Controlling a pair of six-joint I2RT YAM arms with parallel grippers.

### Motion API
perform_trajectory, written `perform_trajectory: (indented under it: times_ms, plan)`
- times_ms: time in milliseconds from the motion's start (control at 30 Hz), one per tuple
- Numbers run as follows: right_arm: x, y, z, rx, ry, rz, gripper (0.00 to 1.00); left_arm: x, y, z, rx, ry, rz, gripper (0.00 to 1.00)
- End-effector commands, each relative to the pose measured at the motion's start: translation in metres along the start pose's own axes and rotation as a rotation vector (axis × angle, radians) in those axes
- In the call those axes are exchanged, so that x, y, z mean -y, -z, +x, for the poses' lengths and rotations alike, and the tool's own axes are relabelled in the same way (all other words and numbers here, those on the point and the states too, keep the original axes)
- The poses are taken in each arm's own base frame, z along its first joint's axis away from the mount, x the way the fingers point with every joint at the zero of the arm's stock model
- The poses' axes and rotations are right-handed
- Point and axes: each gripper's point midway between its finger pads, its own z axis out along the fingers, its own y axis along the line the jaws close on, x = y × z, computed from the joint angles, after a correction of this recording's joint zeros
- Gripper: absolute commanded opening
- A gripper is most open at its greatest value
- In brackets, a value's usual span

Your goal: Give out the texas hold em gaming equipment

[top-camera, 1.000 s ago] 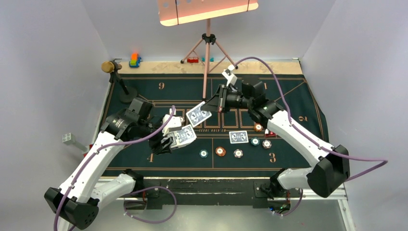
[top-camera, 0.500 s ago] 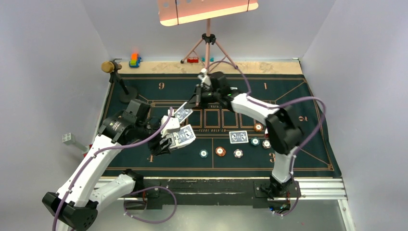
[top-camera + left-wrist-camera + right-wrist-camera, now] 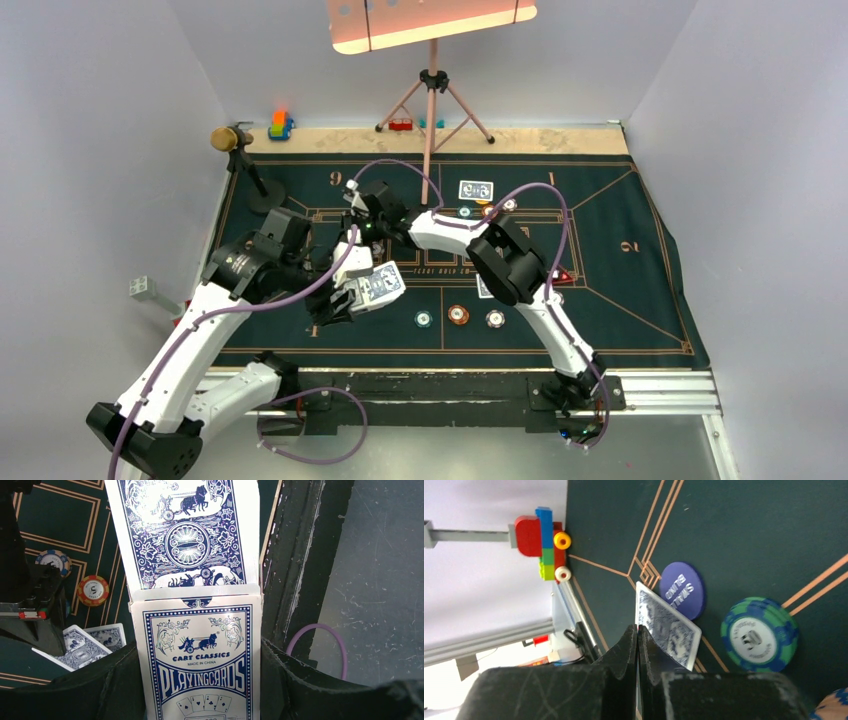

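Observation:
My left gripper (image 3: pixel 197 672) is shut on a white and blue playing-card box (image 3: pixel 200 655), and a blue-backed card (image 3: pixel 185 535) sticks out of its top. The top view shows that box (image 3: pixel 380 286) over the left of the green mat. In the right wrist view my right gripper (image 3: pixel 638 628) is shut, with a blue-backed card (image 3: pixel 669 622) pinched edge-on and jutting forward. Under it lie a purple small-blind disc (image 3: pixel 683 590) and a green and blue chip (image 3: pixel 758 634). More cards (image 3: pixel 476 190) (image 3: pixel 484 288) and chips (image 3: pixel 458 314) (image 3: pixel 424 319) (image 3: pixel 495 319) lie on the mat.
A gold-headed microphone (image 3: pixel 228 138) on a black base stands at the mat's back left corner. Toy blocks (image 3: pixel 280 125) (image 3: pixel 544 542) sit off the mat. A tripod (image 3: pixel 432 110) stands at the back centre. The right arm (image 3: pixel 500 255) reaches across the mat's middle. One card lies below the left gripper.
The right arm has swung from the mat's centre to the left with its card, ending close above the left gripper. A card and chips at the back are uncovered. The left gripper holds still.

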Motion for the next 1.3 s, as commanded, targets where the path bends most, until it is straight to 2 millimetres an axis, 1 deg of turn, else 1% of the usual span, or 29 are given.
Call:
perform_trajectory:
  times_ms: [0,33,100,167,267,333,400,433,467,533,633,667,767,800,867,1033,1067,1100,1167,1267]
  plan:
    - [-0.012,0.002,-0.025,0.070,0.018,-0.006,0.09,0.002,0.003,-0.009,0.039,-0.029,0.004,0.00]
    - [-0.011,0.002,-0.024,0.067,0.021,-0.003,0.16,0.002,0.003,-0.009,0.040,-0.029,0.004,0.00]
    - [-0.008,0.003,-0.025,0.068,0.028,0.014,0.33,0.001,0.003,-0.009,0.038,-0.029,0.003,0.00]
    - [-0.009,0.008,-0.025,0.065,0.034,0.026,0.46,0.001,0.003,-0.009,0.037,-0.031,0.001,0.00]
    - [-0.024,0.024,-0.032,0.087,0.062,0.015,0.59,0.001,0.003,-0.008,0.034,-0.031,0.000,0.00]
    - [-0.039,0.040,-0.040,0.110,0.085,-0.006,0.67,0.000,0.002,-0.007,0.032,-0.030,-0.001,0.00]
    - [-0.055,0.059,-0.047,0.128,0.104,-0.029,0.72,0.000,0.001,-0.006,0.032,-0.030,-0.002,0.00]
    - [-0.068,0.074,-0.052,0.145,0.120,-0.045,0.75,0.000,0.001,-0.006,0.031,-0.030,-0.001,0.00]
    - [-0.076,0.088,-0.056,0.162,0.132,-0.050,0.77,-0.001,0.000,-0.005,0.032,-0.030,-0.002,0.00]
    - [-0.089,0.116,-0.062,0.202,0.153,-0.063,0.81,-0.001,-0.001,-0.005,0.031,-0.028,-0.002,0.00]
    - [-0.101,0.161,-0.063,0.255,0.172,-0.076,0.85,-0.002,-0.001,-0.005,0.029,-0.028,-0.005,0.00]
    - [-0.097,0.176,-0.060,0.264,0.168,-0.073,0.86,-0.003,-0.001,-0.005,0.030,-0.031,-0.005,0.00]
    - [-0.103,0.212,-0.045,0.286,0.180,-0.091,0.89,-0.004,-0.002,-0.006,0.032,-0.033,-0.008,0.00]
    - [-0.106,0.221,-0.037,0.288,0.189,-0.101,0.89,-0.004,-0.002,-0.007,0.033,-0.033,-0.008,0.00]
    - [-0.106,0.233,-0.021,0.282,0.202,-0.098,0.91,-0.005,-0.002,-0.008,0.036,-0.033,-0.008,0.00]
    - [-0.100,0.242,0.016,0.238,0.177,-0.124,0.93,-0.008,-0.002,-0.012,0.043,-0.031,-0.012,0.00]
    - [-0.102,0.246,0.022,0.238,0.180,-0.136,0.93,-0.009,-0.002,-0.013,0.043,-0.029,-0.013,0.00]
    - [-0.101,0.245,0.029,0.226,0.173,-0.138,0.93,-0.009,-0.003,-0.013,0.042,-0.027,-0.013,0.00]
    - [-0.109,0.245,0.036,0.227,0.195,-0.159,0.94,-0.010,-0.003,-0.013,0.042,-0.029,-0.015,0.00]
    - [-0.114,0.235,0.049,0.195,0.202,-0.160,0.95,-0.012,-0.003,-0.015,0.047,-0.030,-0.019,0.00]
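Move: The right hand's closed fingers hold a playing card low over its place by the SMALL BLIND button: the first card already lies there, about 3 cm back, 1 cm right and 3 cm below this hand. From the hand, the button is some 1 cm ahead and 2 cm left, and the green chip 3 cm ahead and 4 cm right, both 3 cm lower. The held deck is roughly 12 cm back, 9 cm right and 11 cm above. From the left hand, the first card is about 10 cm ahead, 4 cm left and 15 cm below. The right hand dips about 1.5 cm, easing slightly forward, as its fingers open and let go of the card over the first one, and they keep spreading to nearly full width as the hand lifts steeply. It climbs some 22 cm and swings about 17 cm to the right, its fingers tipping up by roughly 20 degrees, then draws back about 9 cm while sinking 6 cm towards the deck, which the left hand keeps gripped and almost still. ##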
